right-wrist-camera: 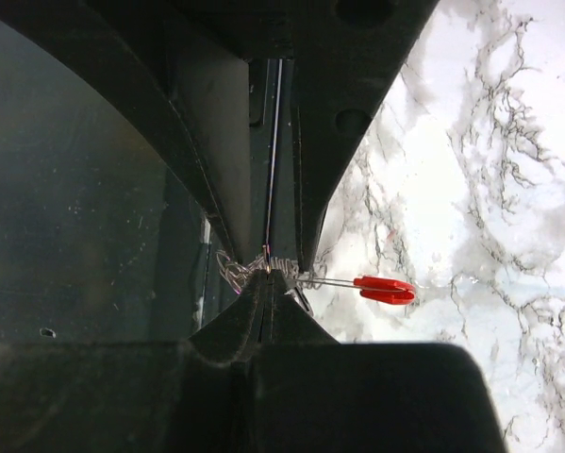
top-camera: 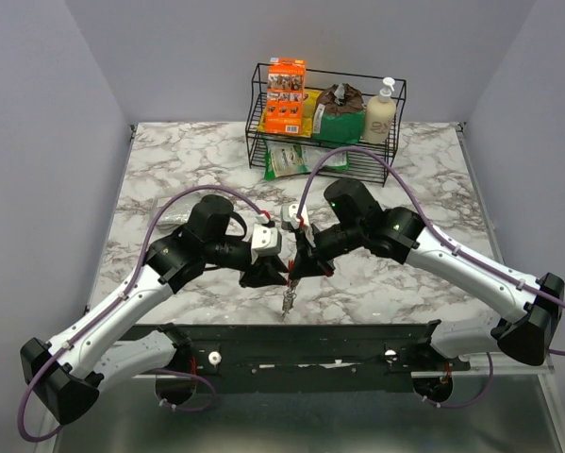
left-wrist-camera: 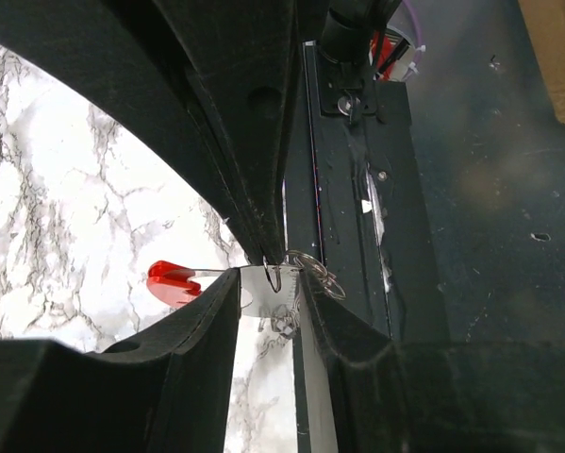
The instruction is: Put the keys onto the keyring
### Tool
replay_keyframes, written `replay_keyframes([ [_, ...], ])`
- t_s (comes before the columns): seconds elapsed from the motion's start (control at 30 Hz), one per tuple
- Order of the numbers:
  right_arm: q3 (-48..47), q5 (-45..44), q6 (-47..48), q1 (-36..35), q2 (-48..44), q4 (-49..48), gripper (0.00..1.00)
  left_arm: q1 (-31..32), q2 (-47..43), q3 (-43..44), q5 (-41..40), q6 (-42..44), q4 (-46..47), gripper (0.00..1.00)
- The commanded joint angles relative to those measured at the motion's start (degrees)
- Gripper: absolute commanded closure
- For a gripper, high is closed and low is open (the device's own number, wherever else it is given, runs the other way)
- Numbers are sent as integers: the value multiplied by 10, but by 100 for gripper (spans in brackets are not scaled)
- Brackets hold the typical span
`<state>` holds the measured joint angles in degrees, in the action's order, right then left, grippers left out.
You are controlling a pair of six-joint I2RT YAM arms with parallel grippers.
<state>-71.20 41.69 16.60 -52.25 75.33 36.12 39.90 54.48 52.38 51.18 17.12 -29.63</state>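
Observation:
Both grippers meet high over the table's front edge. My right gripper (right-wrist-camera: 271, 276) (top-camera: 304, 264) is shut on the silver wire keyring (right-wrist-camera: 227, 274) (left-wrist-camera: 322, 276). A key with a red head (right-wrist-camera: 386, 289) (left-wrist-camera: 174, 283) sticks out sideways from the ring. My left gripper (left-wrist-camera: 270, 285) (top-camera: 273, 272) faces it, jaws partly apart, and a flat silver key (left-wrist-camera: 263, 291) shows behind the fingertips, not yet gripped. In the top view more keys (top-camera: 288, 300) dangle below the two grippers. The exact contact on the ring is hidden by the fingers.
A black wire basket (top-camera: 258, 123) at the back holds an orange box (top-camera: 285, 94), a dark green pack (top-camera: 340, 115) and a pump bottle (top-camera: 379, 113). A green packet (top-camera: 291, 160) lies before it. The black mounting rail (top-camera: 310, 335) runs under the grippers.

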Motion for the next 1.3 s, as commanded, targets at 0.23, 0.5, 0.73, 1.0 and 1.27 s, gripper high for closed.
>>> replay_keyframes([
  [0.23, -20, 23, 7, -2, 3, -5, 99, 18, 21, 5, -38, 5, 13, 66],
  [0.5, -19, 25, 7, -3, 6, -6, 99, 20, 22, 2, -50, 2, 26, 82],
  [0.73, -17, 24, 8, -2, 3, -7, 99, 24, 19, -3, -56, 12, 23, 100],
  [1.0, -17, 3, 1, -2, 2, -15, 83, 24, -1, -20, -72, 6, 48, 100],
  [1.27, 26, -71, -39, -2, -48, -88, 37, 24, -38, -63, -96, -50, 141, 100],
])
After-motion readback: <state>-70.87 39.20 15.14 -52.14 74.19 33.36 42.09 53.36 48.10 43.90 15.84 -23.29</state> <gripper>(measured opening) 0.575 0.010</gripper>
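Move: The left hand, half open, already straddles the loop of the keyring at the tips of the right hand's shut fingers. The loop is about 1 cm to the left hand's right and 1 cm below it, level fore and aft. From the right hand it is about 1 cm left and 1 cm down. The bundle of small rings hangs roughly 5 cm under the left hand and 1 cm to its right; the red end sticks out some 3 cm ahead and 2 cm below. The left hand eases about 1 cm down and slightly right and forward onto the keyring's loop, shuts its fingers fully to pinch it beside the right fingertips, and only near the end drifts another 1 cm forward and a touch lower, keeping that pinch. The right hand holds the loop still until the left has closed, then opens a bit over halfway, lets go, and starts about 1 cm up and forward, its spread fingers still either side of the left tips. ##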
